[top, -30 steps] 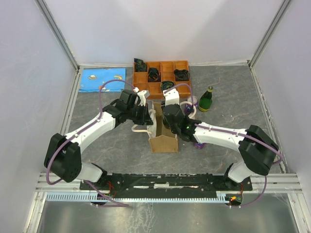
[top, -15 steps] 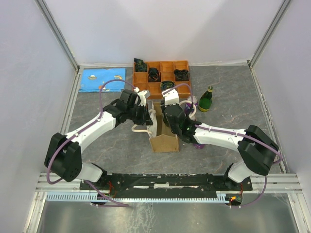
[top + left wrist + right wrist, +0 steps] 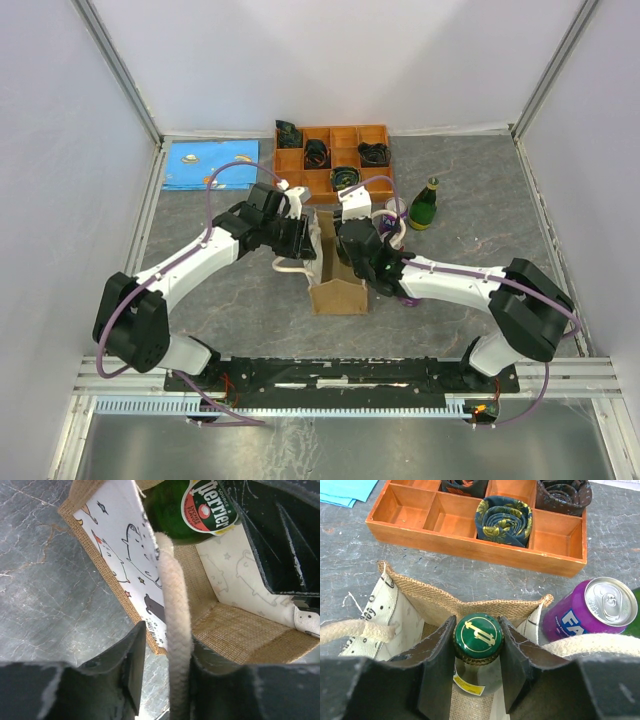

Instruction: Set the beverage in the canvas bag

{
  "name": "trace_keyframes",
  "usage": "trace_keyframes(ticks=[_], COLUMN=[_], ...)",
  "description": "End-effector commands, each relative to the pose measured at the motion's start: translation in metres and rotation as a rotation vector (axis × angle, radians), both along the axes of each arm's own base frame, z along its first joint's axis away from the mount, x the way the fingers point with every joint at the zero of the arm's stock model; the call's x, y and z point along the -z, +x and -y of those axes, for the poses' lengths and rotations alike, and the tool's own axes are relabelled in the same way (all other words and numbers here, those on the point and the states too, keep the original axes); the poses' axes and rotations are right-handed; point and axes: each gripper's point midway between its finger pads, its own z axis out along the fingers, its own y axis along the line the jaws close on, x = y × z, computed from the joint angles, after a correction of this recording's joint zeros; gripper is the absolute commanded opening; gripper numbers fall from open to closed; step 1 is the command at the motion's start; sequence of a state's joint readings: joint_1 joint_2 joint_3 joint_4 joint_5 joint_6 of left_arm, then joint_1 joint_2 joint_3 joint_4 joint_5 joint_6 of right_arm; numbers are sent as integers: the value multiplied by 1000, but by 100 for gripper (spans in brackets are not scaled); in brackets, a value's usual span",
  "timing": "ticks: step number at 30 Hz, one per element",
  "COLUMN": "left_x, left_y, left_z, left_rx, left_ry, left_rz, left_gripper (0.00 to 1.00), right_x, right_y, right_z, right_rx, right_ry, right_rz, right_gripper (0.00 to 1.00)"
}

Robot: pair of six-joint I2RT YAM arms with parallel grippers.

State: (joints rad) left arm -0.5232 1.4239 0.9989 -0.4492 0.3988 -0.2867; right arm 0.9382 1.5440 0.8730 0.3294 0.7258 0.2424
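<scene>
The canvas bag (image 3: 337,290) stands open mid-table, with tan burlap walls (image 3: 470,602) and a printed white lining (image 3: 125,545). The beverage, a green Perrier bottle (image 3: 210,502), is upright inside the bag's mouth. My right gripper (image 3: 477,630) is shut on its green cap (image 3: 477,636), reaching in from the bag's right (image 3: 352,250). My left gripper (image 3: 167,645) is at the bag's left rim (image 3: 305,238) and stands open. A cream rope handle (image 3: 175,605) runs between its fingers, resting on the right finger with a gap to the left one.
An orange compartment tray (image 3: 335,160) with rolled ties sits behind the bag. A purple can (image 3: 590,610) stands just right of the bag, and a second green bottle (image 3: 424,205) is further right. A blue sheet (image 3: 210,165) lies at the back left.
My left jaws have parted and let go their pinch on the rope handle. My right gripper, still holding the bottle, has stayed in place over the bag.
</scene>
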Motion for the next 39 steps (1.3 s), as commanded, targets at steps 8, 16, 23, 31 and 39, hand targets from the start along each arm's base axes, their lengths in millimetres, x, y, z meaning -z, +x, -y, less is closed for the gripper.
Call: trace_keyframes(ticks=[8,16,23,31,39], left_x=[-18,-25,-36,-33,-29], left_y=[8,14,22,20,18], left_z=[8,11,13,10,8], left_rx=[43,32,14,7,6], left_ry=[-13,-29,-36,-28,-24], left_rz=[32,43,75,72,68], left_gripper=[68,74,79,79,79], right_x=[-55,-109,-164,-158,-109], right_y=[1,4,23,59,76], right_z=[0,-1,32,128,178], right_rx=[15,16,165,398,491], right_ry=[90,133,108,116,71], right_rz=[29,88,135,-140,-331], right_gripper=[62,66,72,70,71])
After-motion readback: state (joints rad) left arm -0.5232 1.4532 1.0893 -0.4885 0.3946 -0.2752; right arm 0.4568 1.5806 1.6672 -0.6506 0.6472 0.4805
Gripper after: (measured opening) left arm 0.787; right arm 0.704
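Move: The right gripper still grips the cap of the first green bottle in the canvas bag; the bag's middle is about 6 cm nearer you, 2 cm left and 11 cm down. The second green bottle stands some 9 cm ahead and 18 cm right, its middle 8 cm lower, the purple can 7 cm ahead and 12 cm right, the orange tray 25 cm ahead, 3 cm left. From the left gripper, at the rope handle, the bag's middle is 7 cm right and 7 cm down. Open the right gripper to let go of the bottle cap and lift nearly straight up for the first 10 cm or so, then swing right and forward to high over the second green bottle, about 17 cm right in all, turning clockwise some 30 degrees and starting to sink at the end. Meanwhile spread the left fingers wide around the rope handle and raise that hand about 2 cm. ##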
